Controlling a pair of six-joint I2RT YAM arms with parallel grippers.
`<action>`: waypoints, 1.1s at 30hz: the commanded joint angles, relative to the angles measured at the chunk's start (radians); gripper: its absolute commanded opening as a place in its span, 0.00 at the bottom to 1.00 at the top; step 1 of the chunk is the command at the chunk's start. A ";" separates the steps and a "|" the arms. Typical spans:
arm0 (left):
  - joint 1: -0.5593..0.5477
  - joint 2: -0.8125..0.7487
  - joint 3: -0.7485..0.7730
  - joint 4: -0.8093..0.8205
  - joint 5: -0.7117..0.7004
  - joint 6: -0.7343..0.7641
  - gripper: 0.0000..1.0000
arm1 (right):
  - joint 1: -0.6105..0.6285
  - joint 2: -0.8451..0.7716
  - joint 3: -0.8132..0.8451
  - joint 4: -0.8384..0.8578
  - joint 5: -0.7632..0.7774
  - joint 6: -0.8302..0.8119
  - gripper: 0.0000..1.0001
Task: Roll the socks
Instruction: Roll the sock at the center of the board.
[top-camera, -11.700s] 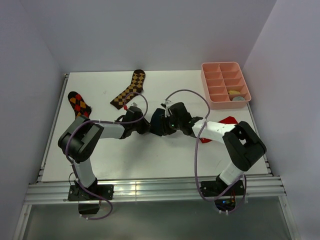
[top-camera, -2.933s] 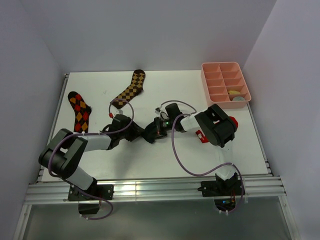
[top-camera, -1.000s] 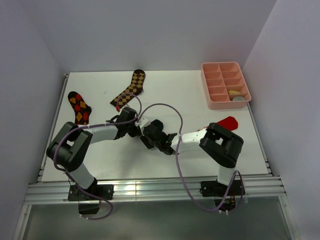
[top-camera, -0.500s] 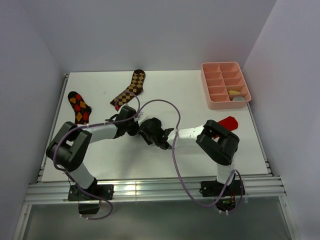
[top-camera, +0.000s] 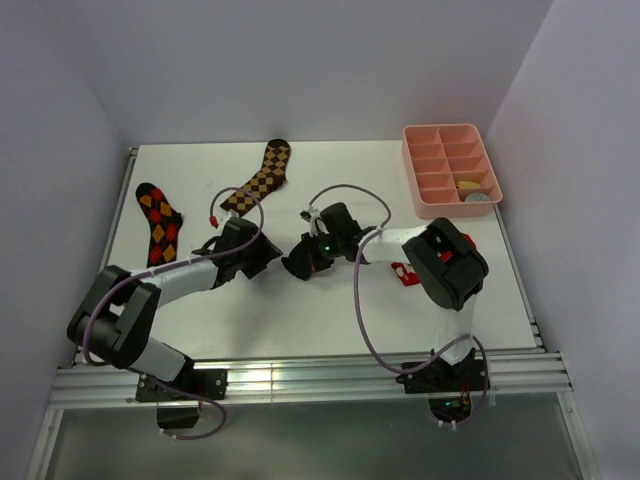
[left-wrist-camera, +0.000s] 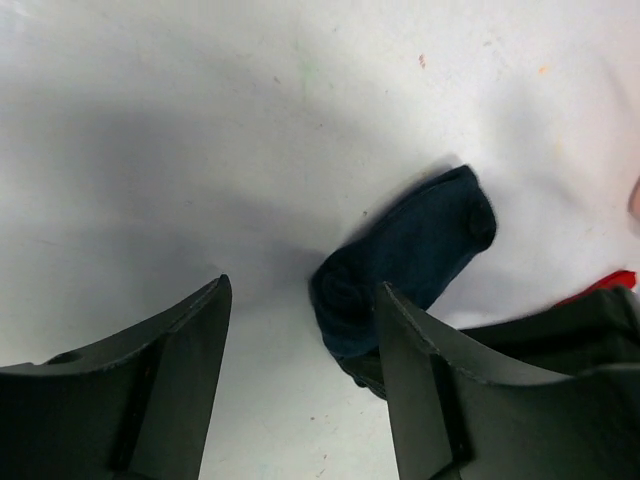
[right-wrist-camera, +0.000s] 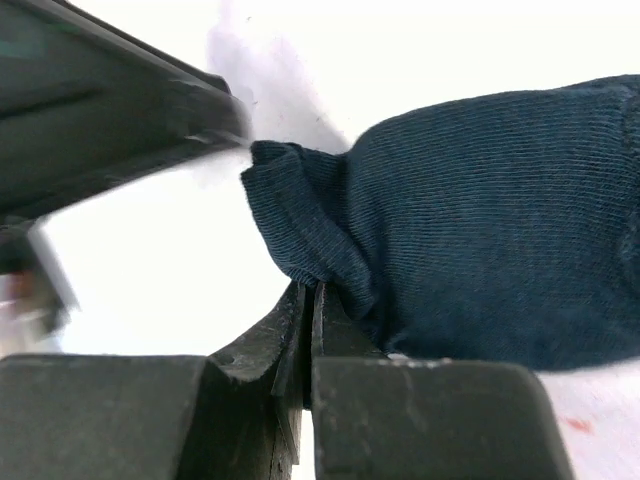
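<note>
A dark navy sock (left-wrist-camera: 420, 245) lies on the white table (top-camera: 330, 310), its left end curled into a small roll (left-wrist-camera: 345, 290). My right gripper (right-wrist-camera: 311, 292) is shut on the sock (right-wrist-camera: 480, 250), pinching the folded edge at that end. In the top view this gripper (top-camera: 300, 266) sits mid-table, and the sock under it is hard to make out. My left gripper (left-wrist-camera: 303, 290) is open with nothing between its fingers, just short of the roll. It sits to the left of the right one (top-camera: 264, 256). A mustard bundle (top-camera: 466, 184) and a grey bundle (top-camera: 479, 197) lie in the pink tray.
The pink divided tray (top-camera: 428, 170) stands at the back right. A brown checkered sock (top-camera: 258, 180) lies at the back. A red and orange argyle sock (top-camera: 158, 215) lies at the left. A red sock (top-camera: 405, 273) shows partly under the right arm.
The left gripper has opened and drawn back to the left of the sock. The right gripper has shut on the sock's rolled end, and it has moved down toward the table.
</note>
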 joint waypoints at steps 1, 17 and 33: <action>0.011 -0.085 -0.055 0.088 -0.024 -0.012 0.65 | -0.058 0.064 0.003 0.034 -0.283 0.133 0.00; -0.041 0.021 -0.108 0.281 0.113 -0.042 0.55 | -0.179 0.259 0.004 0.175 -0.484 0.379 0.00; -0.052 0.139 -0.078 0.267 0.105 -0.030 0.24 | -0.204 0.252 -0.005 0.158 -0.443 0.351 0.02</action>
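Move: The center sock's middle is about 7 cm to my left hand's right, 1 cm ahead and 3 cm below; its near rolled end is closer, about 4 cm to the right. The brown checked sock lies some 20 cm ahead of that hand and 3 cm left, the red-diamond sock about 27 cm left and 8 cm ahead. My right hand already pinches the near end, with the sock's middle about 3 cm ahead, 1 cm left and slightly lower; the red sock lies about 31 cm to its right and 3 cm ahead. Keeping the near end pinched, I roll my right wrist some 40 degrees almost in place, drifting about 1 cm right, until its fingers lie flatter and point more squarely left. My left hand lifts about 1 cm, then swings right and sinks to the rolled end, ending about 4 cm right of its start and a little lower, and its open fingers close partway around the free end of the fold. ##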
